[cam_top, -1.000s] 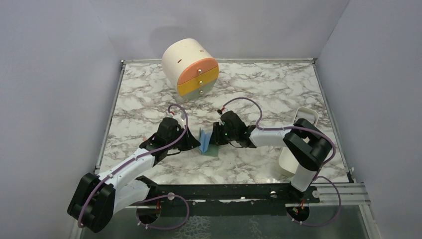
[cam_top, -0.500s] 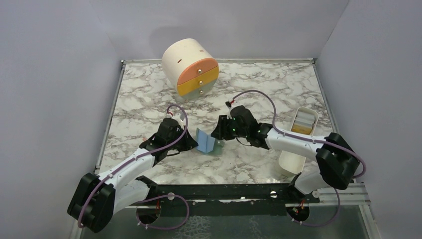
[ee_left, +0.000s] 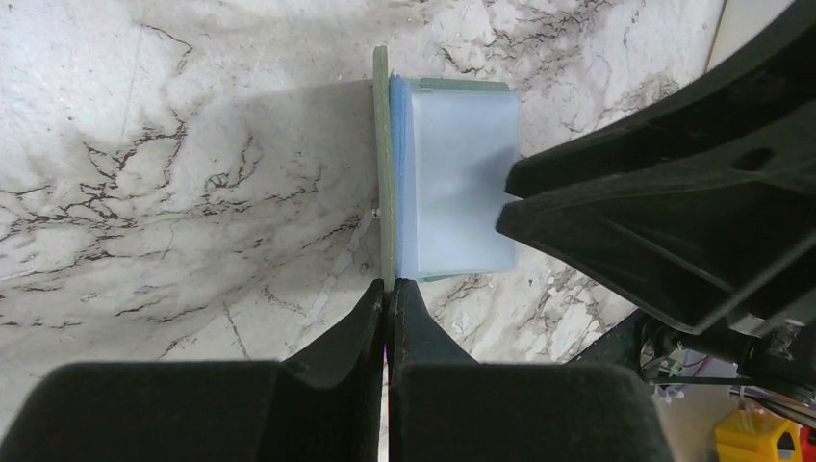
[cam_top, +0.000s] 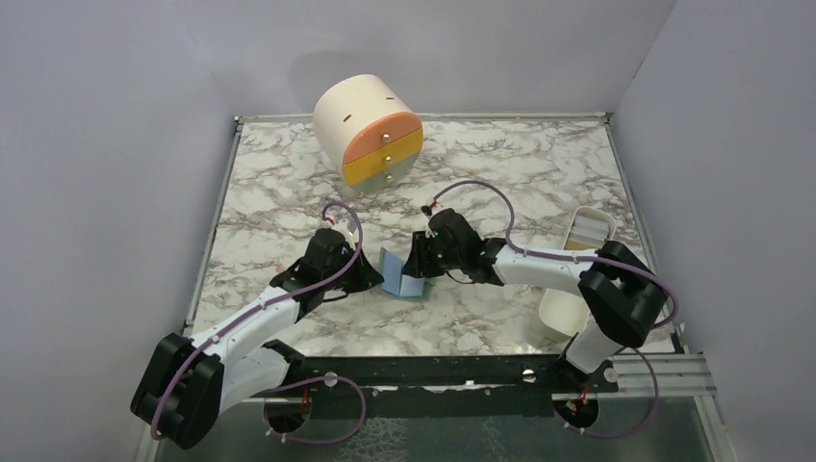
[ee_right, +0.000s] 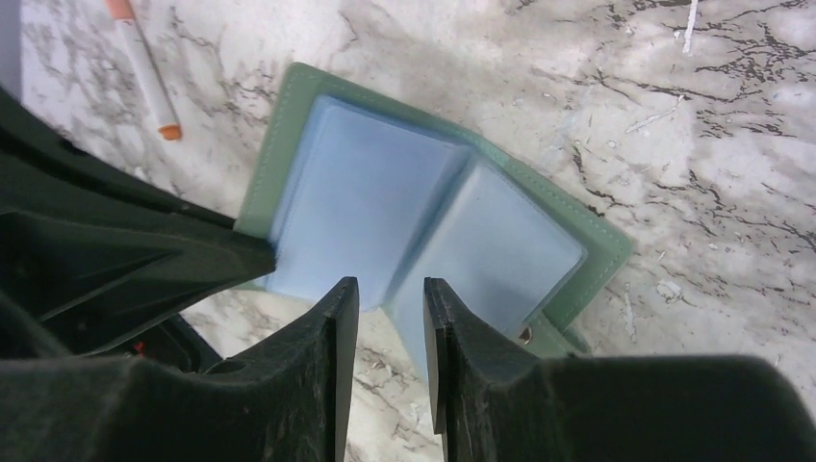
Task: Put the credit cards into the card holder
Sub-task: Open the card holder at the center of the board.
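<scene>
The sage-green card holder (cam_top: 397, 277) stands half open on the marble, its pale blue lining (ee_right: 366, 192) showing. My left gripper (cam_top: 375, 276) is shut on its left flap (ee_left: 384, 164) and holds that flap upright, edge-on in the left wrist view. My right gripper (ee_right: 392, 294) hovers at the near edge of the lining's fold. Its jaws are a little apart and nothing sits clearly between them. Pale and tan-orange credit cards (cam_top: 580, 241) lie in the far end of the white tray (cam_top: 561, 310) on the right.
A cream cylinder with orange, yellow and grey drawers (cam_top: 370, 135) stands at the back. A white stick with an orange tip (ee_right: 144, 67) lies on the marble beyond the left arm. Purple-grey walls close in the table on three sides.
The right arm swung out to the right half a second ago and has come back over the card holder. The left gripper has kept its hold without moving.
</scene>
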You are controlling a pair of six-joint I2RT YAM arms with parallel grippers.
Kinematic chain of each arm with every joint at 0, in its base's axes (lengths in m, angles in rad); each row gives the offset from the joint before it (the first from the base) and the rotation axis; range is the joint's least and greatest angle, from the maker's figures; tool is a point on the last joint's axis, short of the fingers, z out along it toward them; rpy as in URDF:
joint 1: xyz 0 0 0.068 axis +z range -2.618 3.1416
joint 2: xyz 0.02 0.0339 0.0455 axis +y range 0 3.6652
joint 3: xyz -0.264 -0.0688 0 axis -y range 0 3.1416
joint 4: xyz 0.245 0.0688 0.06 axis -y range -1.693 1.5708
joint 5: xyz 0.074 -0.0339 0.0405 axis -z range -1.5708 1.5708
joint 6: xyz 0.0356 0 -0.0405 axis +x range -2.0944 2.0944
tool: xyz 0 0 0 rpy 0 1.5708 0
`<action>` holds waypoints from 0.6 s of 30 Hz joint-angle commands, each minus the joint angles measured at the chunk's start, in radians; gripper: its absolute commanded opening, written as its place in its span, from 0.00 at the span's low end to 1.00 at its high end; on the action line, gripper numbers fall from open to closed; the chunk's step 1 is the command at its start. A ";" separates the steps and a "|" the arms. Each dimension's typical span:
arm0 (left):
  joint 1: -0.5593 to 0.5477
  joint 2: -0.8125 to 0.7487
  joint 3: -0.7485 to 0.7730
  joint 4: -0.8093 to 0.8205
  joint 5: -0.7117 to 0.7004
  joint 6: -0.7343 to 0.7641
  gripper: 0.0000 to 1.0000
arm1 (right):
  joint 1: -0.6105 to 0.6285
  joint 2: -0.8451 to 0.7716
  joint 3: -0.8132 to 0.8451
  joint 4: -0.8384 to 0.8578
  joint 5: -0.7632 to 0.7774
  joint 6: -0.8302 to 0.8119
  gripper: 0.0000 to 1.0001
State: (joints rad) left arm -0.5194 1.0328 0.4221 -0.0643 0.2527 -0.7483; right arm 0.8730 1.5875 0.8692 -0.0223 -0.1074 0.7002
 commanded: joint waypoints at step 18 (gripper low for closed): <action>-0.002 0.079 0.036 0.021 -0.039 0.028 0.40 | 0.012 0.223 0.057 -0.048 0.002 -0.120 0.30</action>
State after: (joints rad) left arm -0.5194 1.0851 0.4046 -0.0383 0.2459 -0.7647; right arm 0.8776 1.7729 0.9161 0.0051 -0.1379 0.6201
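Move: The card holder lies half open; its spine is about 5 cm below the right hand and some 2 cm to its left, with the right page around 2 cm to the right and 1 cm back. From the left hand, which still pinches the raised left cover near its near corner, the spine is roughly 4 cm right, 1 cm ahead and 5 cm down. The cover's middle is about 3 cm ahead and 2 cm below that hand. Right fingers drop about 5 cm onto the open card holder's spine as left fingers open, releasing the cover. ##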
